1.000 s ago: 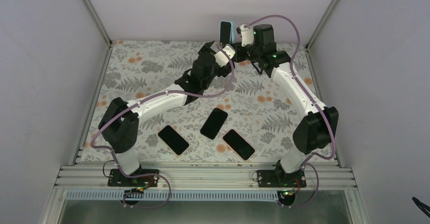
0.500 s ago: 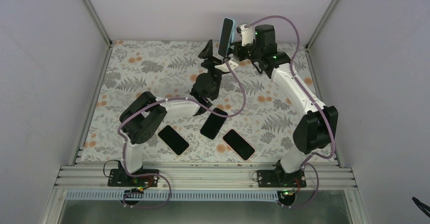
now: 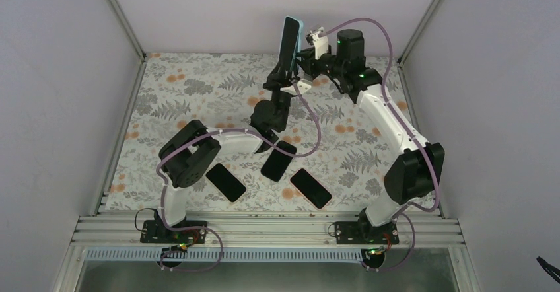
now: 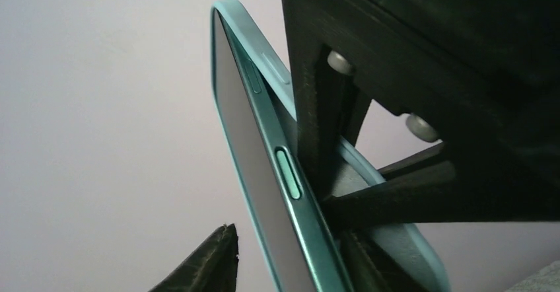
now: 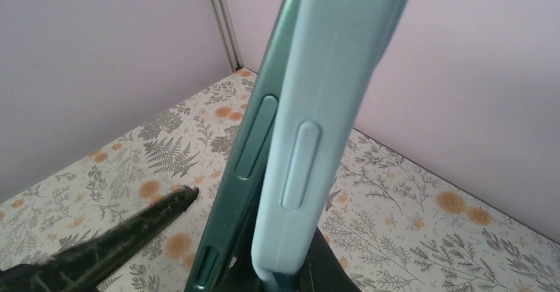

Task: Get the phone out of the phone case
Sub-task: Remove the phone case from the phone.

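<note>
A dark green phone [image 3: 288,37] in a light blue phone case [image 3: 296,34] is held upright above the far middle of the table. My right gripper [image 3: 302,55] is shut on the case [image 5: 323,127] from the right, pinching its lower edge. The phone [image 5: 254,146] stands slightly parted from the case there. My left gripper [image 3: 282,75] reaches up from below, its jaws either side of the phone [image 4: 254,186]. One of its fingers [image 4: 208,262] stands a small gap off the screen. The case [image 4: 413,255] sits behind the phone.
Three bare black phones lie on the floral table [image 3: 172,87]: one at the left [image 3: 225,182], one in the middle [image 3: 278,160], one at the right [image 3: 310,187]. Grey walls close in the left, right and far sides.
The right arm has lifted the cased phone higher. The left arm has folded back and swung its gripper up under the phone, and its jaws have narrowed around it.
</note>
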Robot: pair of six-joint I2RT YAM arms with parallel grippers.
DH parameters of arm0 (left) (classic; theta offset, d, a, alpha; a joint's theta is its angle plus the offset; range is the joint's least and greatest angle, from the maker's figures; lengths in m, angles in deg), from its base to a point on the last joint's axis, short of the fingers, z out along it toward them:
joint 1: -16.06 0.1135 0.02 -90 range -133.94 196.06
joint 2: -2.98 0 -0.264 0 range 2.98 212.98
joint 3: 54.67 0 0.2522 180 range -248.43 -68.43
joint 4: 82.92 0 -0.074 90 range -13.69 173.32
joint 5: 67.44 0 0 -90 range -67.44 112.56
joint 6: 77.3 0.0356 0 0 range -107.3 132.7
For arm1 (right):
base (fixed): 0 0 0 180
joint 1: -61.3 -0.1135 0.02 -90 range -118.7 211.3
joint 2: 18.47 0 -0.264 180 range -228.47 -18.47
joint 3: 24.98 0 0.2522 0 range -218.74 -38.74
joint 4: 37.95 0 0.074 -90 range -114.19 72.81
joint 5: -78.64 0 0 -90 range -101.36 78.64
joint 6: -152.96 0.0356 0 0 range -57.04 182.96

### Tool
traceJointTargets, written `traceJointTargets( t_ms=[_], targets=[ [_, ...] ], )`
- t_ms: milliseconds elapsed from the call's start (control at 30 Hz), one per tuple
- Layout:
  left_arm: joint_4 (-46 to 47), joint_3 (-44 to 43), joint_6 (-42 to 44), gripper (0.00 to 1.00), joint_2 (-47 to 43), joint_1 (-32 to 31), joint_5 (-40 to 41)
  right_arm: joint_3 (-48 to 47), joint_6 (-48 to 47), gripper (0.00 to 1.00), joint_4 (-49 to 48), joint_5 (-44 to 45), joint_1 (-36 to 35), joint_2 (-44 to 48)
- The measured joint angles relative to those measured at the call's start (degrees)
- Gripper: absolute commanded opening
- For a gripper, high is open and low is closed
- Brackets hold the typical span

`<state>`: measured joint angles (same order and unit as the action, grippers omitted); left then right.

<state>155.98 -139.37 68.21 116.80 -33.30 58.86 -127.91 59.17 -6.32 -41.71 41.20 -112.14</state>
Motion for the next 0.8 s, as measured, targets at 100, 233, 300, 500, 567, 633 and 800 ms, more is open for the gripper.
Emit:
traceJointTargets(
  t_ms=[100, 233, 300, 500, 567, 633, 800],
  targets=[
    [1.4, 0.0, -0.7, 0.17, 0.5, -0.5, -0.2, 0.1, -1.1, 0.03, 0.0, -1.1, 0.0, 0.6],
    [3.1, -0.1, -0.9, 0.08, 1.4, -0.9, 0.0, 0.2, -0.3, 0.03, 0.4, -1.0, 0.0, 0.9],
    [3.0, -0.1, -0.9, 0.04, 1.7, -1.0, 0.1, 0.7, 1.1, 0.03, 1.0, -0.8, 0.4, 0.9],
    [-0.9, 0.1, 0.9, 0.02, 1.8, -1.0, 0.9, 2.2, 2.1, 0.03, 4.5, 3.1, 2.0, 0.8],
    [-3.2, 0.6, 0.8, 0.02, 1.6, -1.0, 0.8, 3.2, 2.6, 0.03, 4.9, 4.3, 2.6, 0.8],
    [-6.6, 1.5, 0.3, 0.02, 0.6, -1.0, 0.5, 4.5, 3.1, 0.03, 5.5, 5.0, 3.5, 0.8],
    [-20.0, 4.4, -2.7, 0.02, -5.9, -0.9, -2.2, 6.0, 2.9, 0.03, 9.4, 6.1, 6.1, 0.6]
  ],
)
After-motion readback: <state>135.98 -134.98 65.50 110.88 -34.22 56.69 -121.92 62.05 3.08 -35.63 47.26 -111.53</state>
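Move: The phone, peeled partly out of its light-blue case, stands nearly upright in the air. Its middle is about 5 cm ahead of the left hand, 1 cm to the right and 4 cm higher, with its lower end already between the open left fingers. The right hand still pinches the case by its edge; from that hand the phone's middle lies some 3 cm left, 1 cm ahead and 4 cm up, and the case's middle 2 cm left, 2 cm ahead and 4 cm up. The phone's lower end is pinched by the left fingers, which close from half open to nearly shut, and then the left hand sinks about 5 cm, tipping and rolling slightly. After a brief wait the right hand, keeping its grip on the case edge, draws the case away from the left hand, down and to the right about 10 cm in all, tilting down and turning clockwise. ##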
